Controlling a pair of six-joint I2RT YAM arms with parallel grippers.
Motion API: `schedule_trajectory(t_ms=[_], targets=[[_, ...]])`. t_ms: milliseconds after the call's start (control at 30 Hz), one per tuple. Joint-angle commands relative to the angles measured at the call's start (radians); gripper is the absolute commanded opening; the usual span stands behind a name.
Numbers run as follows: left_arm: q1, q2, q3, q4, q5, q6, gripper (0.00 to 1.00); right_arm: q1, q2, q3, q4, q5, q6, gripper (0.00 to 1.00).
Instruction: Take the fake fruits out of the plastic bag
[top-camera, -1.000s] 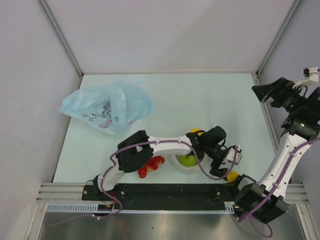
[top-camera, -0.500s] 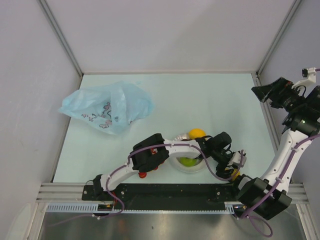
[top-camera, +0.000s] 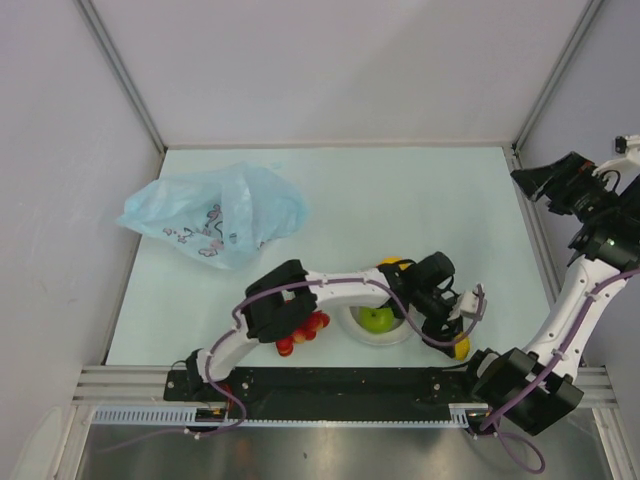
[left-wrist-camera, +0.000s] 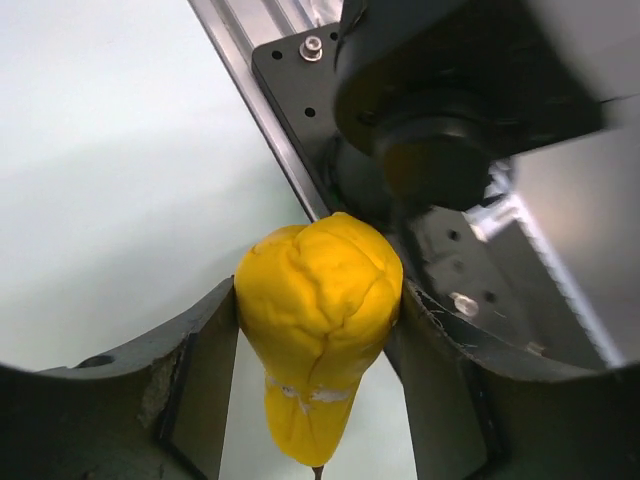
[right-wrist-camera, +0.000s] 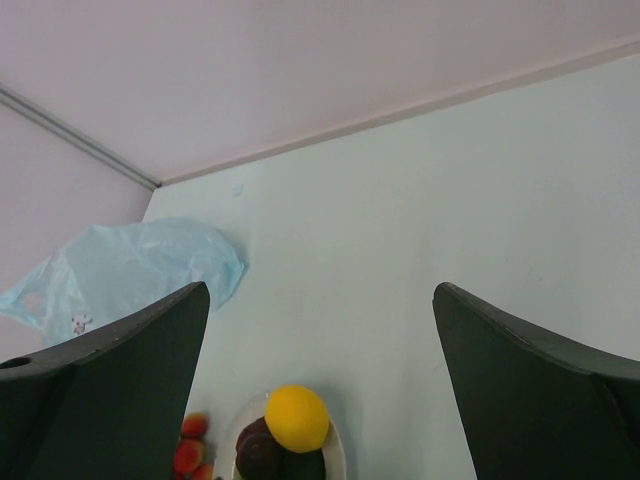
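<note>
My left gripper has both fingers pressed against the sides of a yellow pear, just in front of the right arm's black base. From above, the pear peeks out under the left gripper. A green apple sits on the white plate; the lemon, a dark maroon fruit and a dark green avocado lie there too. Red grapes rest beside the plate. The light-blue plastic bag lies crumpled at the far left. My right gripper hangs high, open and empty.
The right arm's base and the metal rail along the near table edge stand close behind the pear. Grey walls enclose the table on three sides.
The left gripper's jaws have narrowed onto the pear. The left wrist dipped toward the near right edge, then drew back slightly. The right arm has barely moved.
</note>
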Motion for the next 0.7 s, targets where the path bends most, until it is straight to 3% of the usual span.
schedule_trajectory(t_ms=[0,133,167,233,267,367,500,667], targets=[[0.083,-0.263,-0.053,-0.079,-0.013,-0.115,0.20,-0.066,-0.003,0.020,0.160,-0.030,0.134,1.00],[0.180,-0.493,-0.152,-0.163,-0.103,-0.261,0.16,-0.121,-0.003,0.020,0.203,-0.010,0.202,1.00],[0.196,-0.544,-0.197,-0.154,-0.240,-0.292,0.11,-0.126,-0.005,0.020,0.208,-0.010,0.208,1.00],[0.245,-0.662,-0.373,-0.096,-0.369,-0.387,0.00,-0.132,-0.006,0.020,0.203,-0.013,0.215,1.00],[0.267,-0.767,-0.430,-0.073,-0.406,-0.417,0.01,-0.134,-0.006,0.020,0.202,-0.018,0.215,1.00],[0.323,-0.894,-0.559,-0.085,-0.528,-0.501,0.00,-0.137,-0.006,0.020,0.183,-0.020,0.202,1.00],[0.339,-0.978,-0.670,-0.119,-0.682,-0.587,0.00,-0.129,0.000,0.020,0.156,-0.013,0.187,1.00],[0.343,-1.004,-0.839,-0.025,-0.584,-0.566,0.00,-0.109,0.011,0.020,0.131,-0.007,0.172,1.00]])
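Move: The pear is already pinched in the left hand, low over the near right part of the table. The plate it goes to lies about 17 cm to the left, 11 cm ahead and 4 cm lower. On it, the green apple is some 17 cm left and 7 cm ahead, the lemon about 13 cm left and 17 cm ahead; the tomato bunch is roughly 35 cm left, 7 cm ahead. From the idle right hand the plate is about 26 cm left, 13 cm back and 34 cm below. The pear, still gripped, is carried by the left hand in a quick arc up, left and forward, roughly 23 cm left and 14 cm forward. It climbs about 19 cm over the plate, then sinks 6 cm beyond its centre, the wrist swinging some 60 degrees counter-clockwise. The open right hand shifts about 4 cm right and slightly up, out of the way. ##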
